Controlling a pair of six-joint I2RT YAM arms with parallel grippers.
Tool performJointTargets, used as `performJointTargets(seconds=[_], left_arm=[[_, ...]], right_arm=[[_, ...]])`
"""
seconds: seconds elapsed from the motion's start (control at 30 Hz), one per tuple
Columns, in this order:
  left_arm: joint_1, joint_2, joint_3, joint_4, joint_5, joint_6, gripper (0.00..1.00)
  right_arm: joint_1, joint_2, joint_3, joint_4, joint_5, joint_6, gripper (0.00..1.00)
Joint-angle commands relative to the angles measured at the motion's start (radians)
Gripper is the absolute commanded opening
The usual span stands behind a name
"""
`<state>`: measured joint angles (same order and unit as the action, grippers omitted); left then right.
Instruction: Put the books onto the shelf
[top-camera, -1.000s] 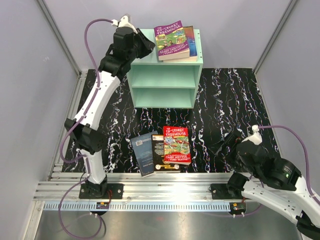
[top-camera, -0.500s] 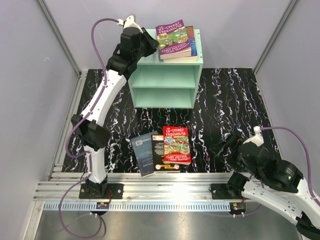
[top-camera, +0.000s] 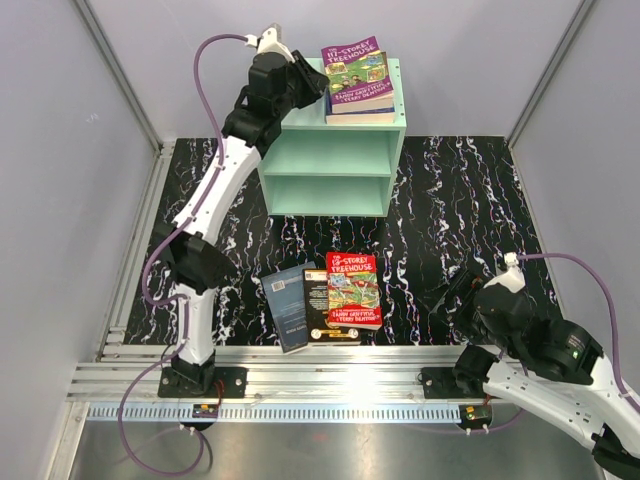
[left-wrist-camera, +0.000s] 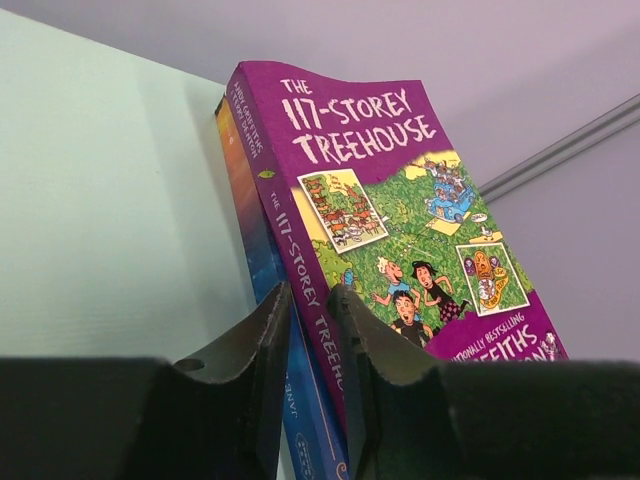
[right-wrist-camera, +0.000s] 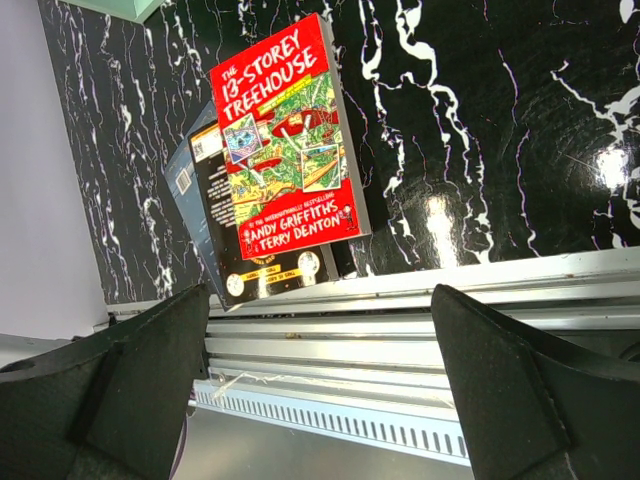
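Note:
The mint-green shelf (top-camera: 330, 160) stands at the back of the mat. A purple Treehouse book (top-camera: 356, 72) lies on its flat top, over a dark blue book (left-wrist-camera: 262, 270). My left gripper (top-camera: 318, 82) sits at the left side of that stack. Its fingers (left-wrist-camera: 262, 340) are almost shut against the spines, with only a narrow slit between them and nothing gripped. A red Treehouse book (top-camera: 352, 288), a black book (top-camera: 318, 300) and a slate-blue book (top-camera: 285, 300) lie overlapping near the front. My right gripper (top-camera: 450, 290) hangs open to their right, low over the front rail.
The shelf's two compartments hold nothing that I can see. A grooved aluminium rail (top-camera: 330, 380) runs along the near edge below the floor books. Grey walls close in the black marbled mat (top-camera: 460, 200) on both sides and behind.
My left arm has swung right along the shelf top, and the purple book has slid right and straightened over the blue one. The right arm has not moved.

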<state>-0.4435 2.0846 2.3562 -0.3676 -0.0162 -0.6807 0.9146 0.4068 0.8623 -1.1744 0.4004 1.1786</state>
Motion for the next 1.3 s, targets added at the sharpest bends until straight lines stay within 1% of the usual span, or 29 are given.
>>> performJointTargets(seconds=[0.0, 0.07, 0.1, 0.13, 0.17, 0.2, 0.23, 0.3, 0.33, 0.4, 0.43, 0.47, 0.5, 0.53, 0.57, 0.6, 0.63, 0.67, 0.7, 0.73, 0.8, 0.83, 0.93, 1.03, 1.1, 1.13, 1.27], left_arm=[[-0.008, -0.024, 0.034, 0.009, 0.021, 0.027, 0.28], [0.0, -0.101, 0.008, -0.016, -0.027, 0.044, 0.3], [0.009, -0.138, -0.053, -0.013, -0.033, 0.047, 0.3], [0.015, -0.218, -0.089, -0.001, -0.036, 0.052, 0.31], [0.02, -0.262, -0.122, 0.001, -0.051, 0.065, 0.31], [0.023, -0.308, -0.199, 0.002, -0.065, 0.076, 0.32], [0.025, -0.396, -0.234, -0.004, -0.08, 0.09, 0.32], [0.023, -0.486, -0.319, -0.016, -0.093, 0.125, 0.35], [0.023, -0.57, -0.407, -0.045, -0.093, 0.13, 0.36], [0.022, -0.648, -0.506, -0.086, -0.056, 0.141, 0.54], [0.023, -0.722, -0.638, -0.108, -0.021, 0.148, 0.62], [0.014, -0.757, -0.708, -0.105, 0.063, 0.165, 0.71], [0.003, -0.793, -0.794, -0.099, 0.082, 0.164, 0.83], [-0.006, -0.854, -0.867, -0.091, 0.102, 0.164, 0.86], [-0.033, -0.885, -1.022, -0.077, 0.139, 0.162, 0.91], [-0.052, -0.914, -1.096, -0.061, 0.142, 0.152, 0.99], [-0.07, -0.966, -1.162, -0.012, 0.15, 0.129, 0.99], [-0.104, -0.989, -1.292, 0.013, 0.169, 0.116, 0.99], [-0.121, -1.008, -1.346, 0.074, 0.18, 0.104, 0.99], [-0.136, -1.032, -1.4, 0.097, 0.183, 0.084, 0.99], [-0.176, -1.037, -1.501, 0.155, 0.188, 0.064, 0.99], [-0.185, -1.023, -1.521, 0.173, 0.196, 0.053, 0.99], [-0.233, -0.957, -1.572, 0.223, 0.196, 0.041, 0.99], [-0.25, -0.885, -1.601, 0.301, 0.217, 0.027, 0.99], [-0.25, -0.85, -1.603, 0.346, 0.228, 0.024, 0.99], [-0.251, -0.815, -1.588, 0.352, 0.229, 0.021, 0.99], [-0.253, -0.718, -1.527, 0.364, 0.225, 0.035, 0.99]], right_arm=[[0.007, 0.0, -0.002, 0.012, 0.029, -0.005, 1.0], [0.006, 0.0, 0.0, 0.004, 0.031, -0.005, 1.0], [0.006, 0.0, 0.0, 0.005, 0.034, -0.007, 1.0], [0.006, 0.0, -0.003, 0.009, 0.032, -0.014, 1.0], [0.006, 0.001, -0.006, 0.013, 0.032, -0.017, 0.99], [0.007, 0.003, -0.009, 0.021, 0.031, -0.02, 1.0], [0.006, 0.004, -0.023, 0.051, 0.026, -0.036, 1.0], [0.006, 0.021, -0.064, 0.102, -0.006, -0.053, 1.0], [0.006, 0.032, -0.083, 0.169, -0.021, -0.072, 1.0], [0.006, 0.081, -0.126, 0.251, -0.081, -0.085, 1.0], [0.006, 0.104, -0.17, 0.344, -0.103, -0.086, 1.0], [0.006, 0.154, -0.195, 0.393, -0.127, -0.086, 1.0], [0.006, 0.183, -0.235, 0.439, -0.167, -0.085, 1.0], [0.006, 0.214, -0.25, 0.516, -0.179, -0.077, 1.0], [0.004, 0.275, -0.262, 0.547, -0.186, -0.077, 1.0], [0.004, 0.309, -0.278, 0.573, -0.183, -0.077, 1.0], [0.004, 0.343, -0.278, 0.611, -0.176, -0.079, 1.0], [0.004, 0.407, -0.278, 0.625, -0.169, -0.08, 1.0], [0.003, 0.44, -0.27, 0.631, -0.146, -0.082, 1.0], [0.0, 0.504, -0.264, 0.639, -0.135, -0.083, 1.0], [-0.009, 0.561, -0.25, 0.648, -0.13, -0.088, 1.0], [-0.016, 0.608, -0.252, 0.669, -0.135, -0.091, 1.0], [-0.025, 0.679, -0.276, 0.744, -0.152, -0.086, 1.0], [-0.051, 0.719, -0.307, 0.804, -0.169, -0.082, 1.0], [-0.074, 0.739, -0.345, 0.849, -0.193, -0.077, 1.0], [-0.08, 0.747, -0.359, 0.889, -0.201, -0.076, 1.0], [-0.089, 0.767, -0.404, 0.943, -0.213, -0.06, 1.0]])
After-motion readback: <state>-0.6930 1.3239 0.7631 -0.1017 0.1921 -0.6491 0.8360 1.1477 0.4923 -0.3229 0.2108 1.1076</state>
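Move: The red 13-Storey Treehouse book lies about 29 cm back, 9 cm to the right and 40 cm below the left hand, whose fingers rest at the purple 117-Storey book's spine; that book's middle is some 7 cm to their right, 1 cm ahead and level in height. From the right hand, the red book is about 13 cm ahead, 18 cm left and 19 cm down. The black book's middle is roughly 6 cm left of the red book's and 4 cm nearer the bases. The left fingers come free of the purple book's spine, and the hand rises slightly, then swings back and down, about 30 cm each, bowing out left before returning, towards the red book. Its fingers spread wide as it tips down and turns clockwise. The right hand, still wide open, sinks some 17 cm while going left and forward to the red book's near right corner, tipping down; contact there can't be seen. ##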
